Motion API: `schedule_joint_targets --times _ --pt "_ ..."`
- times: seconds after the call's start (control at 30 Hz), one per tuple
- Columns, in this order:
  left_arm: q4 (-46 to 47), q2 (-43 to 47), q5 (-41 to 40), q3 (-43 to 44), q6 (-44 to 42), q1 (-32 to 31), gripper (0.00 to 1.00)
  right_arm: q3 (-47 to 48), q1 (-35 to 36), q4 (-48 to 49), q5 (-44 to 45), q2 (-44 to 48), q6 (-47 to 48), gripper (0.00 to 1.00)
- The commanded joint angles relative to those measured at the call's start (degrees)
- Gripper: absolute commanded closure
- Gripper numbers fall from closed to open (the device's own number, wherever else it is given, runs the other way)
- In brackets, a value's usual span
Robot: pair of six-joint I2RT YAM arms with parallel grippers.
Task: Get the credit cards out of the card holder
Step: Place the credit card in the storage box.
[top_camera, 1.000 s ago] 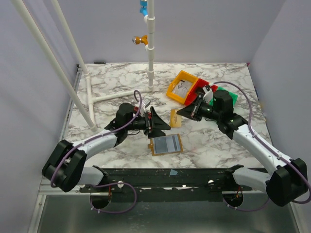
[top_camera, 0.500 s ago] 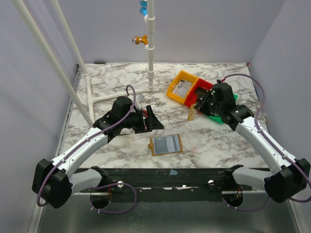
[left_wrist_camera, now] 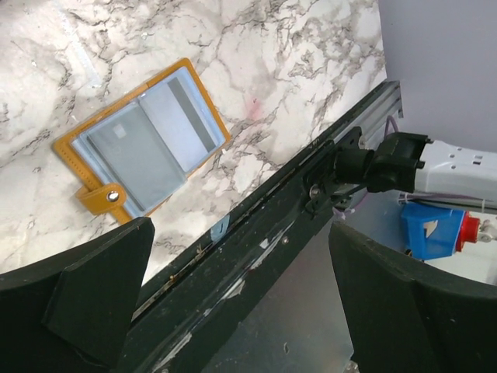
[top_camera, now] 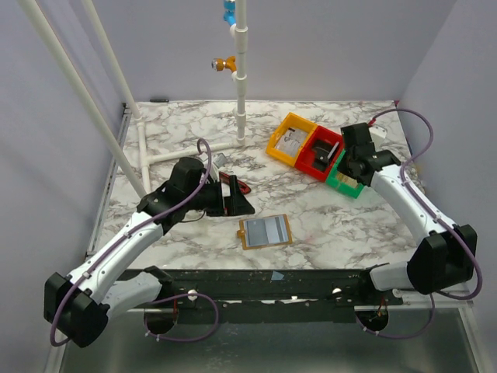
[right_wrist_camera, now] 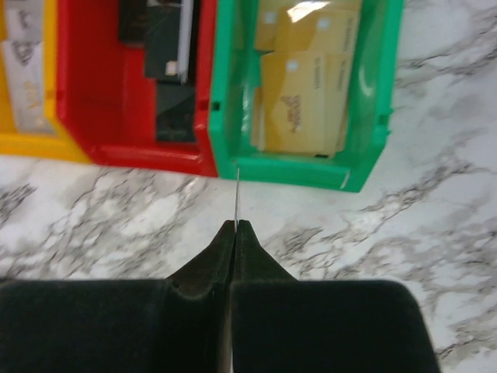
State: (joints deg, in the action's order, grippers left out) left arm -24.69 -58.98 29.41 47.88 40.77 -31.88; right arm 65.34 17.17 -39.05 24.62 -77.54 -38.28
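Note:
The card holder (top_camera: 264, 231) lies open and flat on the marble near the front edge, mustard-brown with grey-blue credit cards (left_wrist_camera: 147, 144) in its pockets. My left gripper (top_camera: 237, 198) hovers just behind and left of it, open, with nothing between its fingers (left_wrist_camera: 85, 303). My right gripper (top_camera: 344, 172) is at the near edge of the green bin (top_camera: 351, 189), shut on a thin card (right_wrist_camera: 237, 194) seen edge-on, sticking up past the fingertips. Several tan cards (right_wrist_camera: 299, 101) lie inside that bin.
An orange bin (top_camera: 289, 140) and a red bin (top_camera: 322, 153) stand next to the green one at the back right. A red-and-black tool (top_camera: 242, 186) lies partly hidden behind my left gripper. White pipes (top_camera: 175, 155) run along the back left.
My right gripper carried the thin card from the table's middle back and right to the green bin. My left gripper opened wider and drew back to the left, away from the card holder.

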Motion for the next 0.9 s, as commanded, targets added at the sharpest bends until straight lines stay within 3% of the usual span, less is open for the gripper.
schedule_joint_targets --times 0.0,0.5,0.87 --pt "-4.6 2.91 -1.44 1.24 -4.08 0.33 0.01 2.54 -4.56 -0.06 6.97 -2.91 3.06 0.99" --pt "-5.57 3.18 -2.24 1.72 -5.73 0.33 0.01 13.67 -7.85 0.64 18.79 -18.29 6.57 0.99" --pt "-7.47 3.04 -3.96 3.54 -6.76 0.41 0.01 16.09 -8.88 1.23 19.7 -28.15 6.56 0.99"
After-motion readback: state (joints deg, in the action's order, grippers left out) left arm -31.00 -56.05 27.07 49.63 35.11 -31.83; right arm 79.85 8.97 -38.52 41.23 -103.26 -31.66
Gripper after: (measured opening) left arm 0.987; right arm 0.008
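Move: The right hand holds a credit card; the green box it is bound for is centred about 6 cm ahead, 6 cm to its right and 12 cm below. The red box stands roughly 11 cm ahead and 5 cm to the left, and the yellow box some 17 cm ahead and 15 cm to the left. From the left hand, the green box is about 20 cm ahead and 37 cm to the right. Keeping the card pinched, the right hand swings 9 cm right and 7 cm forward over the green box, finally sinking. ##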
